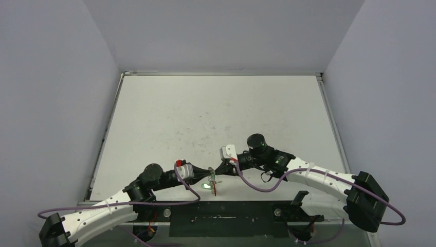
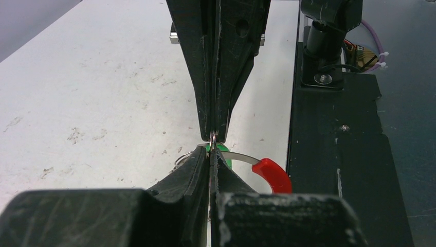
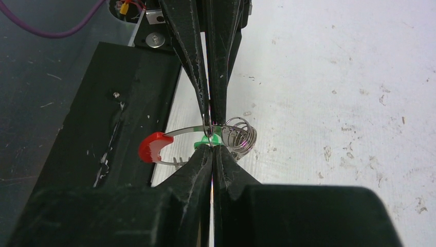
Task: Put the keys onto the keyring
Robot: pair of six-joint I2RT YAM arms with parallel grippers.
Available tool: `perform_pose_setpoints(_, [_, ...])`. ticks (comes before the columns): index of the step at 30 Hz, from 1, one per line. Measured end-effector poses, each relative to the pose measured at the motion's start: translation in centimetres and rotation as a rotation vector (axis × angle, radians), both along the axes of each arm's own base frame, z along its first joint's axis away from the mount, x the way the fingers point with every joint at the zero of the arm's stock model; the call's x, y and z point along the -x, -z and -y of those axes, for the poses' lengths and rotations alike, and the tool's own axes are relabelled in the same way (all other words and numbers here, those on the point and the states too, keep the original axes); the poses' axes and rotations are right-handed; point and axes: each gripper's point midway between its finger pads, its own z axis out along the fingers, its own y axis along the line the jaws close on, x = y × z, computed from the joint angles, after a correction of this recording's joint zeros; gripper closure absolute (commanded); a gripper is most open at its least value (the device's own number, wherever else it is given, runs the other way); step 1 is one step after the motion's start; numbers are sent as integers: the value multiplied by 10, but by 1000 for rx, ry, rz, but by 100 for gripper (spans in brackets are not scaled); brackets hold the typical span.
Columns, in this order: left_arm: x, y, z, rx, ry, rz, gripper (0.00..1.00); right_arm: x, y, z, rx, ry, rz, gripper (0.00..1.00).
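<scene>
My two grippers meet tip to tip high over the table's near edge. The left gripper (image 1: 210, 171) (image 2: 211, 153) is shut, its tips on the thin silver band of the keyring (image 3: 180, 132) (image 1: 214, 180). The ring's curved red segment (image 2: 272, 174) (image 3: 153, 145) hangs toward the black base. The right gripper (image 1: 220, 168) (image 3: 212, 147) is shut at the keys' green tag (image 3: 204, 142) (image 2: 224, 156) (image 1: 206, 184). Silver coiled rings (image 3: 240, 135) bunch beside the tag. The key blades are mostly hidden behind my fingers.
The black base plate (image 1: 226, 218) (image 2: 334, 154) (image 3: 103, 103) runs along the near edge, right beside the ring. Purple cables (image 1: 257, 186) loop off both arms. The scuffed white table (image 1: 216, 113) stretches back to grey walls on three sides.
</scene>
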Motion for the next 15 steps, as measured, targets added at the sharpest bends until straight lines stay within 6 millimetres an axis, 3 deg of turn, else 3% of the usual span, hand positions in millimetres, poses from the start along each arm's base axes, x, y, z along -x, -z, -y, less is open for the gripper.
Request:
perform_pose_setpoints(4, [1, 0, 0, -1, 3, -1, 100, 1, 3, 1, 14, -1, 12, 100])
perform_pose_setpoints(12, [1, -1, 1, 3, 7, 2, 100, -3, 6, 2, 37, 30, 26, 51])
perform_pose_setpoints(15, [1, -2, 1, 5, 8, 3, 100, -4, -4, 2, 14, 58, 41, 44])
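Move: The small ring carrying the key and green tag sits right at the right fingertips, pinched by both hands, about 1 cm to the right hand's left and 1 cm to the left hand's right, level with both. From the right hand, the green tag hangs some 5 cm below, 3 cm back and 2 cm left. The key hangs about 4 cm below and 1 cm back. The keyring's red handle is roughly 5 cm back, 1 cm left and 6 cm below. The small ring is let go by the right fingers, which spread from shut to about half open, one finger ahead of it and the other behind. That hand otherwise stays nearly in place, sinking about half a centimetre and then coming up about 1 cm. The left fingers, still shut, keep their pinch on the small ring without moving. ##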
